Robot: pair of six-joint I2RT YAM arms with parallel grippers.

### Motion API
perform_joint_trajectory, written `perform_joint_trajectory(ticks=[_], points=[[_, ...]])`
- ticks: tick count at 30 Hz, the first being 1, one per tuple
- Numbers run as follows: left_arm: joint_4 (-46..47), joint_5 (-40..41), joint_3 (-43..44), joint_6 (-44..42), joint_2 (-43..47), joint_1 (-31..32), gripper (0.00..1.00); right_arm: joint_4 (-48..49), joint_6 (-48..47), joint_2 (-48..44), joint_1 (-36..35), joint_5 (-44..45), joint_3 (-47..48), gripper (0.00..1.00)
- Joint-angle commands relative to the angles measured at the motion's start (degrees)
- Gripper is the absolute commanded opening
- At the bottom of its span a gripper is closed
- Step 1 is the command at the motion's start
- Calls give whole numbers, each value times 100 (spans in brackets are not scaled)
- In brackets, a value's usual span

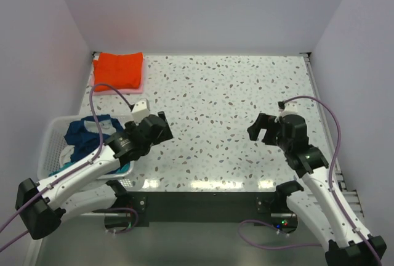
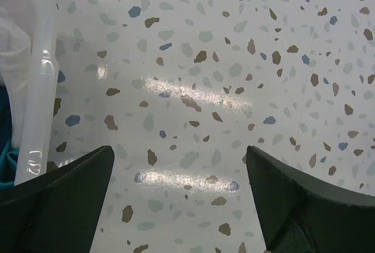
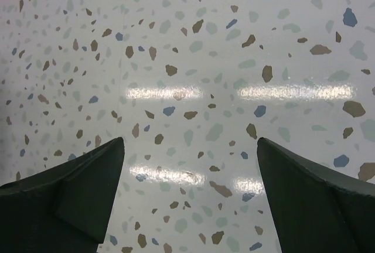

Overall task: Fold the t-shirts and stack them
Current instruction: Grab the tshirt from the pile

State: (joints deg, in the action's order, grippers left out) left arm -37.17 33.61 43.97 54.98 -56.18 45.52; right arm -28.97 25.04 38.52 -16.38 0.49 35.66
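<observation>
A folded orange-red t-shirt [image 1: 118,69] lies on a folded pink one [image 1: 117,88] at the table's back left. A navy t-shirt [image 1: 83,132] and a bit of teal cloth [image 1: 114,124] lie bunched in the white basket [image 1: 52,149] at the near left; teal cloth also shows in the left wrist view [image 2: 4,162]. My left gripper [image 1: 161,128] is open and empty just right of the basket, above bare table [image 2: 181,165]. My right gripper [image 1: 261,129] is open and empty over the table's right side [image 3: 190,159].
The speckled table [image 1: 221,100] is walled by white panels at the back and sides. The basket's white rim [image 2: 41,89] stands close to my left fingers. A dark strip [image 1: 203,201] runs along the near edge between the arm bases.
</observation>
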Motion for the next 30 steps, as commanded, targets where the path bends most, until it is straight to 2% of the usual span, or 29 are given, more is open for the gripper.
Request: perform_joint_trajectory(ticks=[1,6,9,11,13,15,16,19,25,30], points=[[15,217,235,74,-59,27,100,400,-175,-196,12,-32,-67,99],[421,-4,296,-339,-24,27,100,138,-157,-21,3,249,108,99],[-52,304,629,-129,-120,27,100,199,-104,138,12,276,125,99],[-728,777,841,266,-165,19,100,129,-122,225,12,232,204,99],[-1577,1434,1113,1029,-209,-16,100,172,-139,270,12,215,196,99],[-1960,1657,1316,1391,-226,-130,100,199,-157,261,3,153,213,99],[-2100,1623,1360,1375,-218,-253,100,199,-183,235,3,118,213,99],[-2041,1281,1466,1095,-174,-1269,100,383,-219,121,3,-40,82,99],[-1908,1270,1422,804,-270,-2317,100,436,-236,33,3,-154,-24,99],[-1777,1113,1457,681,-735,-3127,99,418,-236,-55,3,-234,-76,99]])
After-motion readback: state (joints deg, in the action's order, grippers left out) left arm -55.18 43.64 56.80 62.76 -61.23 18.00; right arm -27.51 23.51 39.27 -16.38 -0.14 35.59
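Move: The navy t-shirt heaped in the white bin lies about 24 cm to my left hand's left, some 2 cm back and 14 cm below. The bin's right rim stands in between, about 12 cm to the left, level with me and 10 cm lower. The orange shirt is roughly 25 cm ahead and 20 cm left, near table height. From my right hand the navy shirt is about 49 cm left, 3 cm back and 16 cm down. I lift my left hand about 5 cm, then sweep it quickly some 15 cm left across the bin's right side towards the navy t-shirt, easing down about a centimetre at the end. The wrist swings nearly 40 degrees counter-clockwise on the way, and my fingers stay wide open, touching nothing yet. ##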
